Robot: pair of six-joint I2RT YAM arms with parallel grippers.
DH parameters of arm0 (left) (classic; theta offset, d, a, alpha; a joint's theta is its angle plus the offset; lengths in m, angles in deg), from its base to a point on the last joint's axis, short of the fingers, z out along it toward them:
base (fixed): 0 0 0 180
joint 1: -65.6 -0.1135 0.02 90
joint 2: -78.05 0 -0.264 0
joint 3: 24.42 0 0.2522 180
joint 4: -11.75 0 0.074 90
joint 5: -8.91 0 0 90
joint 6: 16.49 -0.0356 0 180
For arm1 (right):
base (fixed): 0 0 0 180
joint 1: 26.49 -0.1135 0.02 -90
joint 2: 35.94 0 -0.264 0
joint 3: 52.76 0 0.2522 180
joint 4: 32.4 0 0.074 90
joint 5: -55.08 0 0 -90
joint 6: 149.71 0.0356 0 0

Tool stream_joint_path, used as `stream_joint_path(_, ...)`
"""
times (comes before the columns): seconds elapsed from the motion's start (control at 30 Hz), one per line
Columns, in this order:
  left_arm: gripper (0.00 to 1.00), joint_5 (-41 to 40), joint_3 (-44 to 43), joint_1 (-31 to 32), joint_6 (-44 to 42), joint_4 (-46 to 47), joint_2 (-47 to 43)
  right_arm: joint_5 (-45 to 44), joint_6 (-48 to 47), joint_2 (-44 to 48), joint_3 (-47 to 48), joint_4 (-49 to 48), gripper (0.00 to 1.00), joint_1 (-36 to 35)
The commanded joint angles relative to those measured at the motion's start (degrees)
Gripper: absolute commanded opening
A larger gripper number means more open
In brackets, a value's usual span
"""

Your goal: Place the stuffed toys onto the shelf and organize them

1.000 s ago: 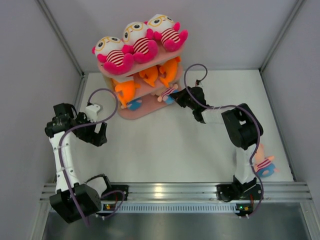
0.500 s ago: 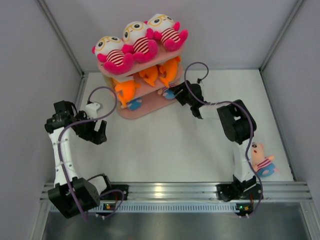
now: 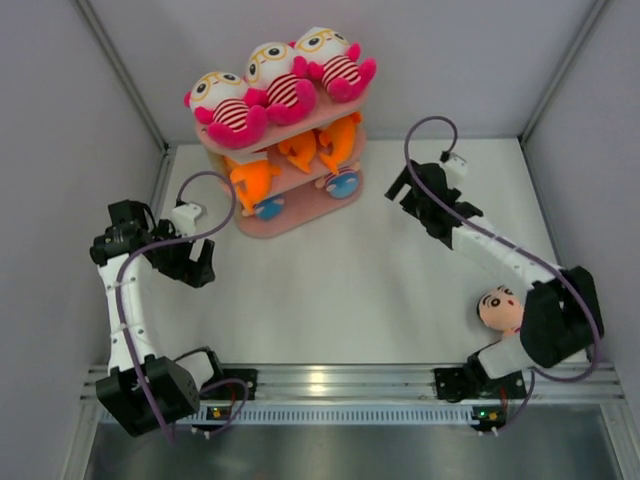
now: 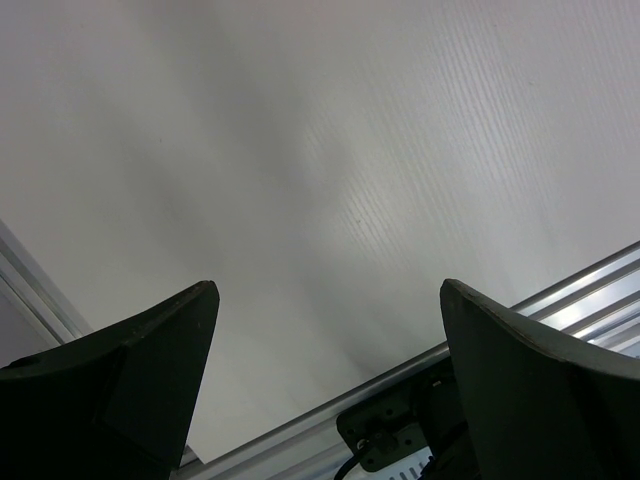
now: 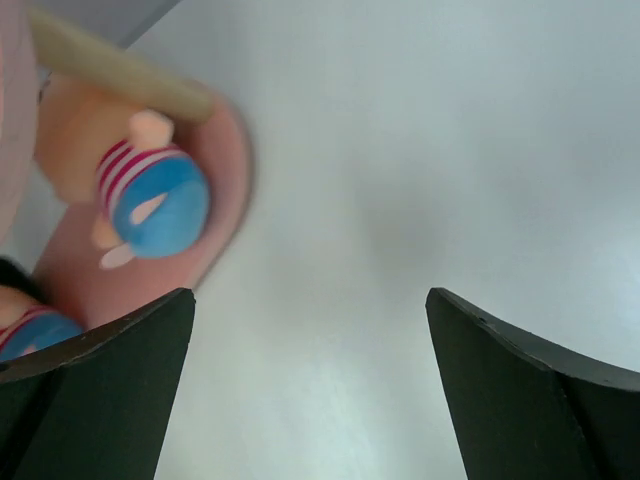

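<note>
The pink shelf [image 3: 300, 218] stands at the back of the table. Three white-faced dolls [image 3: 275, 82] sit on its top board and orange sharks [image 3: 250, 178] on the middle one. Two peach striped dolls with blue lie on the bottom board, one at the left [image 3: 268, 208] and one at the right end [image 3: 343, 182] [image 5: 155, 200]. Another peach-faced doll [image 3: 500, 308] lies near the right arm's base, partly hidden by the arm. My right gripper [image 3: 398, 190] [image 5: 310, 300] is open and empty, just right of the shelf [image 5: 215, 240]. My left gripper [image 3: 200, 265] [image 4: 330, 300] hangs open and empty over the table's left side.
Grey walls close in the table on the left, back and right. An aluminium rail [image 3: 320, 380] [image 4: 560, 300] carrying both arm bases runs along the near edge. Bare white table lies between the shelf and the rail.
My right gripper opened, left the striped doll on the shelf's bottom board and drew back to the right. Its arm swung out, uncovering the head of the doll near its base but covering the doll's body. The left arm barely moved.
</note>
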Motion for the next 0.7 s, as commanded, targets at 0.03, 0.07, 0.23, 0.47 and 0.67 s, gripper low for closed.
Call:
stream_joint_path(0.03, 0.98, 3.17, -1.76, 1.30, -0.56, -0.39, -1.28, -24.38, 2.99, 13.73, -1.54, 32.14, 0.99, 3.58)
stream_joint_path(0.07, 0.98, 3.26, -1.67, 1.65, -0.48, -0.31, -1.45, -25.44, 4.34, 15.60, -2.51, 34.62, 0.99, 4.81)
stream_joint_path(0.23, 0.98, 3.35, -1.67, 4.02, 0.05, -0.39, -2.42, -26.77, 11.53, 28.94, -14.78, 40.18, 0.99, 16.67)
stream_joint_path(0.47, 0.98, 1.59, -2.11, 4.91, 0.40, -0.83, -4.62, -22.82, 12.96, 34.86, -23.08, 38.95, 0.99, 32.23)
stream_joint_path(0.67, 0.98, 1.76, -2.11, 4.99, 0.32, -1.62, -6.02, -18.96, 14.81, 32.14, -27.38, 35.38, 0.99, 34.61)
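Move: The last doll on the table lies about 28 cm back and 28 cm to the right of the empty right hand, some 12 cm below it, with nothing close around it. The shelved doll just placed is roughly 9 cm ahead, 17 cm left and 11 cm below that hand; the far shelved doll sits some 18 cm left of it and 7 cm nearer. From the left hand, the last doll is about 79 cm right, 11 cm back, 13 cm below. The open right hand sweeps some 35 cm right and back, sinking late towards the last doll, turning clockwise. ##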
